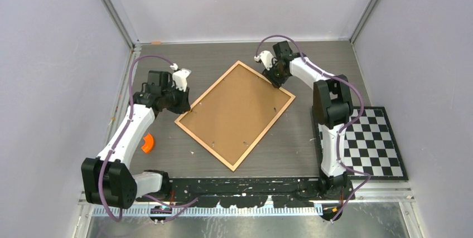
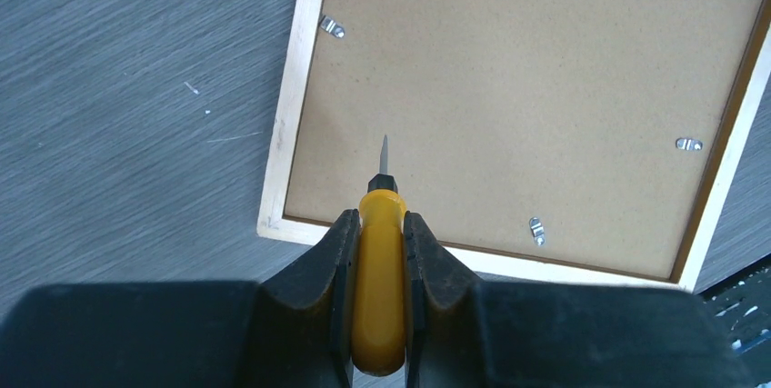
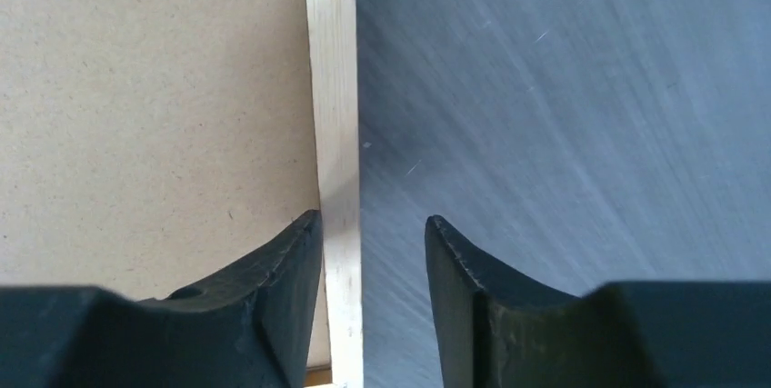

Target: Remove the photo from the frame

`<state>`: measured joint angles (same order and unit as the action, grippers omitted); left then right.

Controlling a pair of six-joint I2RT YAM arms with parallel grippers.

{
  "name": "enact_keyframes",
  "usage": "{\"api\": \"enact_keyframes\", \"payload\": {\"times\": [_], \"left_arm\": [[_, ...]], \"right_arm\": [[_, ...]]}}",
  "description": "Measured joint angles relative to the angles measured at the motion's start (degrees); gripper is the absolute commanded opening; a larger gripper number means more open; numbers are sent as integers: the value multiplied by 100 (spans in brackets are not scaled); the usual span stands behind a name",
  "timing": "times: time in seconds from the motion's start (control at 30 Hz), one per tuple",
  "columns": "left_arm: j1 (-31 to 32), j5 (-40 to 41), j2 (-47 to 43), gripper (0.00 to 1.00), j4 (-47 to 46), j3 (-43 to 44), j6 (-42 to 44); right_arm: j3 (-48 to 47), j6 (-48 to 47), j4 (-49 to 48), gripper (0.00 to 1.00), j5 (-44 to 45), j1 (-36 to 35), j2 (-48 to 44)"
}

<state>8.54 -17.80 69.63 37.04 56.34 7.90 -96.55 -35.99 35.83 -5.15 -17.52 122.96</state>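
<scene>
The frame (image 1: 234, 112) lies face down in the middle of the table, its plain brown board back up and its pale wooden border (image 3: 332, 88) around it. The photo is hidden under that board. My left gripper (image 2: 378, 215) is shut on a yellow-handled screwdriver (image 2: 380, 288), whose metal tip (image 2: 385, 147) points over the board near the frame's left corner. My right gripper (image 3: 373, 218) is open at the frame's far right edge. One finger is over the board and the other over the table, with the border between them. Small metal tabs (image 2: 536, 229) hold the board.
A black-and-white checkered mat (image 1: 368, 143) lies at the right side of the table beside the right arm. A small orange object (image 1: 146, 143) sits on the table by the left arm. Grey walls close in the left, back and right.
</scene>
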Motion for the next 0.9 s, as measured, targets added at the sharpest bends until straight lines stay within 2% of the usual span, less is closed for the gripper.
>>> {"api": "enact_keyframes", "payload": {"times": [0.17,0.27,0.4,0.53,0.63,0.73,0.9], "left_arm": [[-118,-103,33,0,0,0,-48],[-210,-197,33,0,-7,0,-151],[-470,-417,66,0,-39,0,-328],[-872,-660,179,0,-59,0,-527],[-1152,-835,304,0,-74,2,-669],[-1307,-940,442,0,-76,2,-782],[-1434,-1095,483,0,-79,2,-881]], "right_arm": [[-168,103,-238,66,304,-240,-52],[-11,483,-232,68,267,-433,-328],[772,1226,-238,69,103,-857,-1290],[1749,2068,-304,69,-173,-1762,-2457],[2247,2538,-573,69,-422,-2538,-2885],[2625,2879,-748,69,-608,-3226,-2944],[2802,3324,-894,69,-643,-3930,-2791]]}}
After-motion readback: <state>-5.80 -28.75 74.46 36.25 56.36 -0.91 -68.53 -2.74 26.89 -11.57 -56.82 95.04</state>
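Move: Back and to the left of the right hand, across the frame's brown backing, lies the frame's near corner, about 37 cm back and 20 cm left, at nearly the hand's height. The near-right clip lies some 25 cm back and 15 cm left, the near-left clip roughly 26 cm back and 28 cm left. From the left hand, holding the screwdriver, the near corner is about 18 cm back, 19 cm right and 12 cm below. Coming free of the frame's far-right side, the open right fingers spread further as the hand arcs about 28 cm back and 21 cm left over the backing towards the near corner, rising some 9 cm before sinking again. The left hand keeps its grip on the screwdriver and eases about 4 cm left, turning a little counter-clockwise. ##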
